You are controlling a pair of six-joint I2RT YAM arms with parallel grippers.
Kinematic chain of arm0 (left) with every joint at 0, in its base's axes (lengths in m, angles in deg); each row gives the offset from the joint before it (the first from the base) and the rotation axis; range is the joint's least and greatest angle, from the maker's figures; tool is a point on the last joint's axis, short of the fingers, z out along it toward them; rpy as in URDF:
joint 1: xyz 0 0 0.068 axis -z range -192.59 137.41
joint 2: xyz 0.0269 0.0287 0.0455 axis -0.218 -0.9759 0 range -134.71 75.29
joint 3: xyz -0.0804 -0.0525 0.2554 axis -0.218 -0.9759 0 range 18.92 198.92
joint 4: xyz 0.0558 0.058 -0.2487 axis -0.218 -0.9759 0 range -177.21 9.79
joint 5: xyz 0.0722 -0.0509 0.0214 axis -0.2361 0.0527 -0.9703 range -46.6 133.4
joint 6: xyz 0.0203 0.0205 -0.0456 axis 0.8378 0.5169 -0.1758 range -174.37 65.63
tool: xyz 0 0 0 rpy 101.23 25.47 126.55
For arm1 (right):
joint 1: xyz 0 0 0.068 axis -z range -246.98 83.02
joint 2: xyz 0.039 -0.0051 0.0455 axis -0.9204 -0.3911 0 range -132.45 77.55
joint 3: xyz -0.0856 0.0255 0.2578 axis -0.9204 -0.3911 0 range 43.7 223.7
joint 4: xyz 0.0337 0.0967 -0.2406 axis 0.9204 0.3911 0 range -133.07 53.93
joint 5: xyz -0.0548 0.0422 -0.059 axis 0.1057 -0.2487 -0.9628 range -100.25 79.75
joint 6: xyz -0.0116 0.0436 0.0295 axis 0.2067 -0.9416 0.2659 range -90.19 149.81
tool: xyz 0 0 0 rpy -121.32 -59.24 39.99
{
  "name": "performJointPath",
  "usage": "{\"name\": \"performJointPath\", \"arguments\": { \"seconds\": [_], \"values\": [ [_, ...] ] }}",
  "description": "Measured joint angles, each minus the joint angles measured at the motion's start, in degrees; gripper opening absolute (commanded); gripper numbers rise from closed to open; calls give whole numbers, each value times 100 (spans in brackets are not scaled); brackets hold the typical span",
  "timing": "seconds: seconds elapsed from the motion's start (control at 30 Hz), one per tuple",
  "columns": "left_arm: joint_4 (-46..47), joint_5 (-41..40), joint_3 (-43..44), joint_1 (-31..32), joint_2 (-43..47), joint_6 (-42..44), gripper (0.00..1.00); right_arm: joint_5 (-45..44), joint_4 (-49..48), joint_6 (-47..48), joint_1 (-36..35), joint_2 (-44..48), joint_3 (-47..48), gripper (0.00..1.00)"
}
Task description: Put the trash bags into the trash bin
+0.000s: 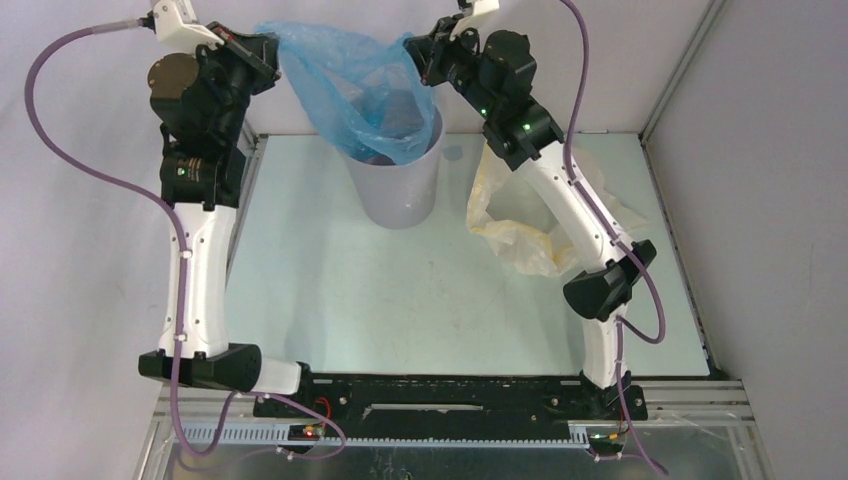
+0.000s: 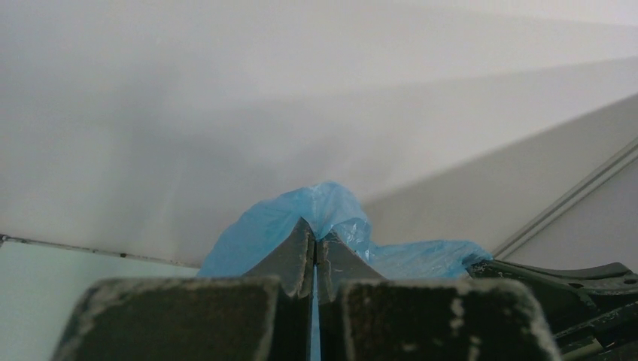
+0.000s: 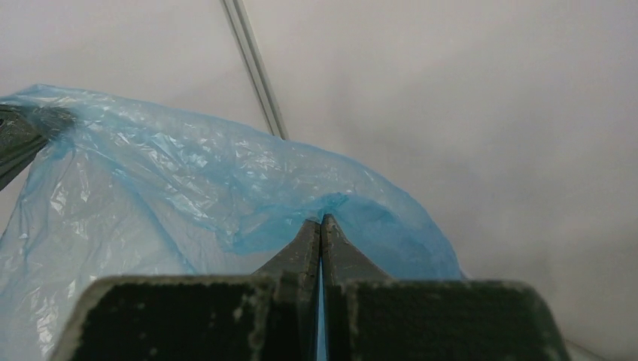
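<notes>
The blue trash bag (image 1: pixel 345 85) hangs stretched open between my two grippers, its lower part down inside the pale grey-lavender trash bin (image 1: pixel 398 185) at the back middle of the table. My left gripper (image 1: pixel 272 52) is shut on the bag's left rim; the left wrist view shows the film (image 2: pixel 331 207) pinched between the fingers. My right gripper (image 1: pixel 412 48) is shut on the bag's right rim; the right wrist view shows the bag (image 3: pixel 150 180) spreading left from the closed fingers. Both grippers are raised above the bin's rim.
A pale yellow translucent bag (image 1: pixel 510 215) lies crumpled on the table right of the bin, under my right arm. Walls close in at the back and right; the table (image 1: pixel 400 300) is pale green.
</notes>
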Motion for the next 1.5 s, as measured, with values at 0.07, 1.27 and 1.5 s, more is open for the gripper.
{"name": "performJointPath", "arguments": {
  "seconds": [0.07,1.27,1.5],
  "values": [
    [0,46,-22,-61,2,-7,0,-17,4,-50,0,-33,0,0],
    [-87,1086,-1154,-87,46,-485,0,-286,1032,-769,651,417,-844,0],
    [-446,916,-1154,-87,-221,-297,0,-376,1255,-610,651,264,-839,0]
  ]
}}
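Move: Both hands already hold the blue bag's upper edge, stretched above the trash bin. From the left hand the bin's middle lies about 15 cm to the right, 7 ahead and 35 below; from the right hand it is roughly 5 cm left, 2 ahead and 31 below. The cream bag lies on the table, some 29 cm to the right hand's right, level with it fore and aft, and about 40 below. Downward, both hands bring the blue bag towards the bin's mouth with fingers still shut on it, tipping about 20 degrees nose-down. The left sinks some 12 cm, pushing forward, drawing back a little midway, then going down and forward again; the right sinks about 10 cm, swinging roughly 7 cm right and 4 forward, which pulls the held corners farther apart. ##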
